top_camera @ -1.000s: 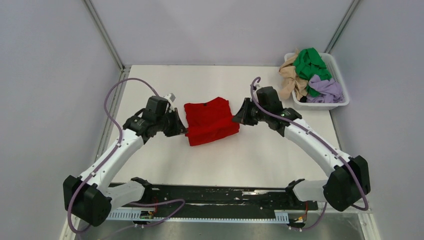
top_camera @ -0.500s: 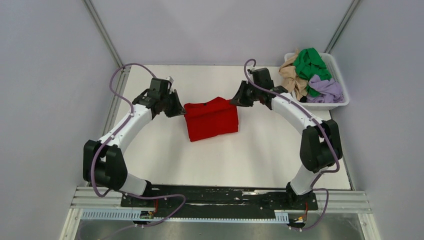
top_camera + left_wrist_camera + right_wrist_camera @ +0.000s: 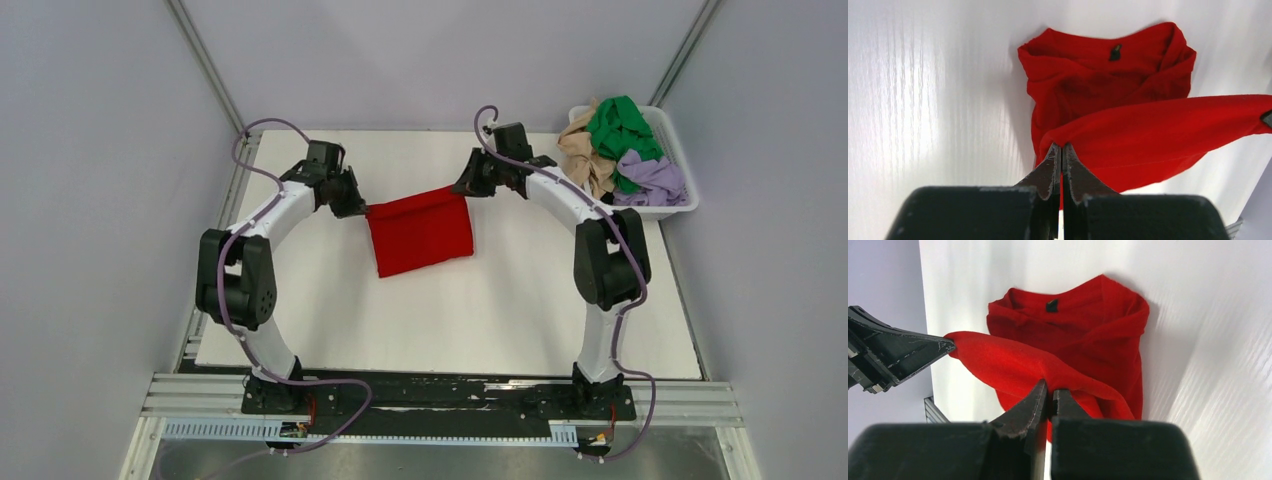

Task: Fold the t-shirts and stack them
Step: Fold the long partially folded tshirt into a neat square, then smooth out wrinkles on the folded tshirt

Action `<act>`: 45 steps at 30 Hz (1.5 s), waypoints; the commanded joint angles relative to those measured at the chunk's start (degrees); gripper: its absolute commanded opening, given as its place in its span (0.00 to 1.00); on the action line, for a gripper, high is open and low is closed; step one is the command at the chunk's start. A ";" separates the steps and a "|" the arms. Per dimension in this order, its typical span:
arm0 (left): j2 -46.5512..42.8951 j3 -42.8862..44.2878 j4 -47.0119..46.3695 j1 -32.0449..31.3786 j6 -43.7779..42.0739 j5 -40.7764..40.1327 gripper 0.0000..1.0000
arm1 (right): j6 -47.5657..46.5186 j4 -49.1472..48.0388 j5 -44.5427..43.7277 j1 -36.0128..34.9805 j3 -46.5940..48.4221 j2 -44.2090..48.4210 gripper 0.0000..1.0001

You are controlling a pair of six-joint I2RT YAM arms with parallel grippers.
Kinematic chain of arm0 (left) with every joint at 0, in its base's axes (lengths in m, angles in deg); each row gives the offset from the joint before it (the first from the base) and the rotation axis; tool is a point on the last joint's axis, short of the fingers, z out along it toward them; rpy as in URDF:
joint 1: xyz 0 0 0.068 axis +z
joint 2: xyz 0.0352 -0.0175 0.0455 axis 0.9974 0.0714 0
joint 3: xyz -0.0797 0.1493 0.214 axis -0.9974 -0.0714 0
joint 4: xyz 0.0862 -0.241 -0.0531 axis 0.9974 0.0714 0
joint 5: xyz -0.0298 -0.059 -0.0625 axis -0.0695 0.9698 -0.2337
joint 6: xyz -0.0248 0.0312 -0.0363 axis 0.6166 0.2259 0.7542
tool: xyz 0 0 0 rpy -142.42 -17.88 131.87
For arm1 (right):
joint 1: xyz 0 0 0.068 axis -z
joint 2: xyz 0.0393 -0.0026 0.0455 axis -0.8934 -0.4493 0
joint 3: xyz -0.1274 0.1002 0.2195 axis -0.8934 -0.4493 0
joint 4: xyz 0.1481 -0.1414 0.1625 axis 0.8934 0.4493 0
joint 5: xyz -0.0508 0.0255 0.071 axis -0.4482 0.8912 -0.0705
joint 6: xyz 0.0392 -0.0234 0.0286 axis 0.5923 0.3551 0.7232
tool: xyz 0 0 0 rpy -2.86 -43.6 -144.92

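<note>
One edge of the red t-shirt point(image 3: 420, 230) is held up off the white table, stretched between both grippers. My left gripper point(image 3: 362, 210) is shut on its left corner, as the left wrist view point(image 3: 1062, 146) shows, with the red cloth point(image 3: 1148, 135) running off to the right. My right gripper point(image 3: 462, 188) is shut on the right corner, and the right wrist view point(image 3: 1049, 388) shows the shirt point(image 3: 1073, 350) below with its collar and black tag on the table. The green point(image 3: 620, 128), beige-tan point(image 3: 580, 150) and lavender point(image 3: 655, 180) t-shirts lie bunched in the basket.
The white plastic basket point(image 3: 650, 210) stands at the table's back right corner. Grey walls and metal posts close in the table on three sides. The arms' base rail runs along the near edge.
Both grippers have moved toward the back of the table and lowered the shirt's edge. The shirt's edge, already stretched between them, went back over the collar.
</note>
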 commanded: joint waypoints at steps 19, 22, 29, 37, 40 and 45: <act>13.97 12.28 -5.94 2.13 -1.34 1.35 0.98 | -2.96 -7.53 0.10 2.96 12.08 -12.43 0.98; 10.12 10.21 -5.97 2.02 -1.11 2.80 1.00 | -3.41 -8.25 0.65 2.24 7.59 -8.84 1.00; 8.28 7.56 -7.63 1.03 0.44 9.42 1.00 | -2.49 -11.34 5.24 -0.33 1.30 -5.09 1.00; 14.29 9.60 -12.62 0.28 2.72 12.83 1.00 | -0.17 -13.60 8.34 -0.89 4.88 -9.75 1.00; 17.29 10.25 -16.12 0.29 4.84 13.33 1.00 | 0.09 -14.04 8.18 -0.82 7.30 -12.53 1.00; 24.97 14.54 -17.86 0.35 7.06 10.45 1.00 | 1.17 -14.80 7.00 0.00 12.14 -18.26 1.00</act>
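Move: Both hands hold the raised edge of the t-shirt flap. The left collar corner lies about 6 cm straight ahead of the left hand and 8 cm below; the right collar corner is some 5 cm ahead of the right hand, 1 cm to its left and 9 cm down. The collar tag sits between them, about 9 cm to the left hand's right and 5 cm ahead. The shirt's near fold edge has its middle roughly 11 cm back and 12 cm right of the left hand. Carry the flap's edge forward and down with both grippers, about 6 cm each way, over the collar, then open both wide to let go. Raise both and draw back, the left about 2 cm, the right 5 cm, shifting each some 5 cm inward and rolling the left gripper about 10 degrees, left side down. Then ease both forward and down again, open, towards the laid edge. ##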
